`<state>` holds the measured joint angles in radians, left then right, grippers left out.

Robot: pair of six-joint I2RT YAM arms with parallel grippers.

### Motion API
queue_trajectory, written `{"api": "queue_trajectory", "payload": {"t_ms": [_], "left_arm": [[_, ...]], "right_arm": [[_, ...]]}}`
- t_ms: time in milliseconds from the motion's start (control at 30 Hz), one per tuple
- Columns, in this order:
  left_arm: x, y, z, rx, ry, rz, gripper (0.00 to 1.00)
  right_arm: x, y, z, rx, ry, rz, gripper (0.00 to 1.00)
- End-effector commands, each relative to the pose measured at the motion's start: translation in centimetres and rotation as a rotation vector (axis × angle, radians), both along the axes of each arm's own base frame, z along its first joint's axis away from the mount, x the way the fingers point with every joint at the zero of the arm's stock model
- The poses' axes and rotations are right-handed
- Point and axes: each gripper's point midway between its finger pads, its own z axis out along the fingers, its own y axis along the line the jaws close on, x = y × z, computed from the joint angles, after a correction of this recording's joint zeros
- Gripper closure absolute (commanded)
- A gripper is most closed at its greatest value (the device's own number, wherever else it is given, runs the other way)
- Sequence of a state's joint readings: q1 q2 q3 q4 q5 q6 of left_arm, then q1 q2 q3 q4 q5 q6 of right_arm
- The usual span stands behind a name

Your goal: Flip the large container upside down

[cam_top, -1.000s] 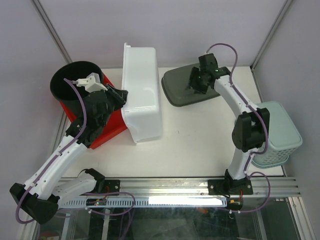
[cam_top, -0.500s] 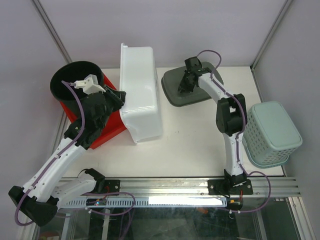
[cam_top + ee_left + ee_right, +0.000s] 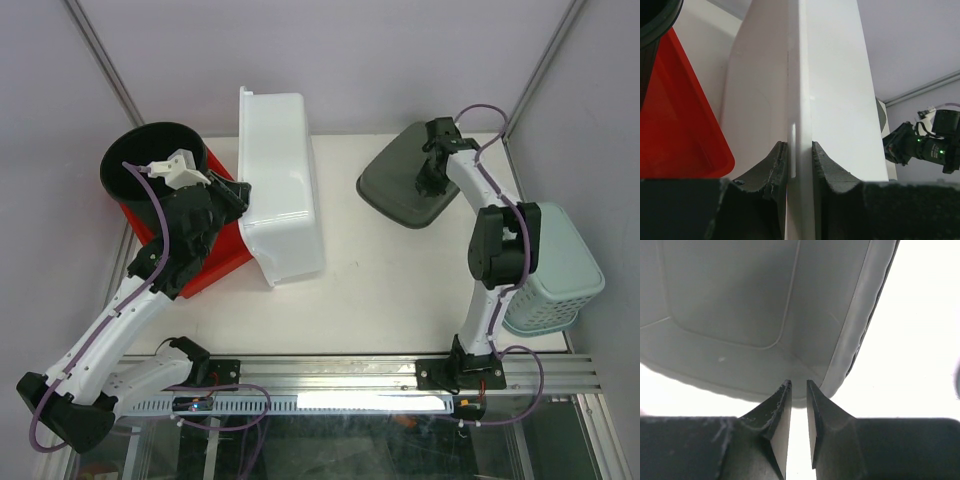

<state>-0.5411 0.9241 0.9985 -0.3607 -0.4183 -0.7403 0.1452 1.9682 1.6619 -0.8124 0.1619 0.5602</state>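
The large container [image 3: 285, 190] is a white rectangular tub standing on its long side at the back left of the table, its opening facing left. My left gripper [image 3: 240, 193] is shut on its rim. In the left wrist view the white wall [image 3: 835, 100] runs straight up between the two pads of that gripper [image 3: 797, 145]. My right gripper [image 3: 432, 180] is at the back right, shut on the edge of a dark grey lid [image 3: 395, 185]. In the right wrist view the lid's [image 3: 740, 300] rim sits between the nearly closed tips of that gripper [image 3: 798, 383].
A red bin [image 3: 215, 255] lies under my left arm, with a black bucket [image 3: 135, 160] behind it. A teal mesh basket [image 3: 560, 270] stands at the right edge beside the right arm. White walls and frame posts close in the back.
My right gripper has closed on the grey lid and dragged it to the right, away from the white container. The left gripper keeps its hold on the container's rim.
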Motion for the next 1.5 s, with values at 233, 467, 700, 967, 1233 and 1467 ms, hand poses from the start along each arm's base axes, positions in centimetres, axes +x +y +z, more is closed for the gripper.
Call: {"api": "queue_trajectory", "payload": {"t_ms": [233,467,700,967,1233,1467], "left_arm": [[-0.2,0.3,-0.1,-0.009,-0.002,0.006,1.0],[-0.9,0.5,-0.2,-0.018,-0.003,-0.003,1.0],[-1.1,0.9,-0.1,-0.018,-0.004,0.011,1.0],[-0.8,0.5,-0.2,-0.017,0.003,0.003,1.0],[-0.8,0.8,-0.4,-0.012,0.004,0.017,1.0],[-0.7,0.7,-0.4,-0.012,0.005,0.015,1.0]], "right_arm": [[3.7,13.5,8.0,0.061,-0.269,0.237,0.78],[9.7,18.6,4.6,0.124,-0.266,0.228,0.78],[9.3,15.5,0.8,0.063,-0.178,0.145,0.79],[5.0,7.8,1.8,-0.053,-0.146,0.103,0.79],[2.0,4.4,4.4,-0.098,-0.178,0.068,0.79],[5.4,11.4,5.4,0.005,-0.26,0.21,0.78]]}}
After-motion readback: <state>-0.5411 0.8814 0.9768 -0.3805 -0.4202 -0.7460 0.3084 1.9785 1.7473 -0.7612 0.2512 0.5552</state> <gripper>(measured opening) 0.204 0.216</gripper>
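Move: Beyond the right hand's nearly shut fingers, and slightly to their left, lies the grey tray, its middle about 7 cm ahead, 5 cm left and 7 cm below. The white container stands some 30 cm to this hand's left and 10 cm nearer the base; the green basket is roughly 23 cm right and 21 cm back. From the left hand, the tray lies about 21 cm ahead, 37 cm right and 27 cm below. Lifting about 8 cm from the tray's near right corner, the nearly shut right hand swings over the tray, some 19 cm left and 9 forward, and sinks well below its starting height. It then sweeps back to the right about 15 cm while drawing towards the base, rises clear and starts left again. The left hand keeps its pinch on the white container's rim. ##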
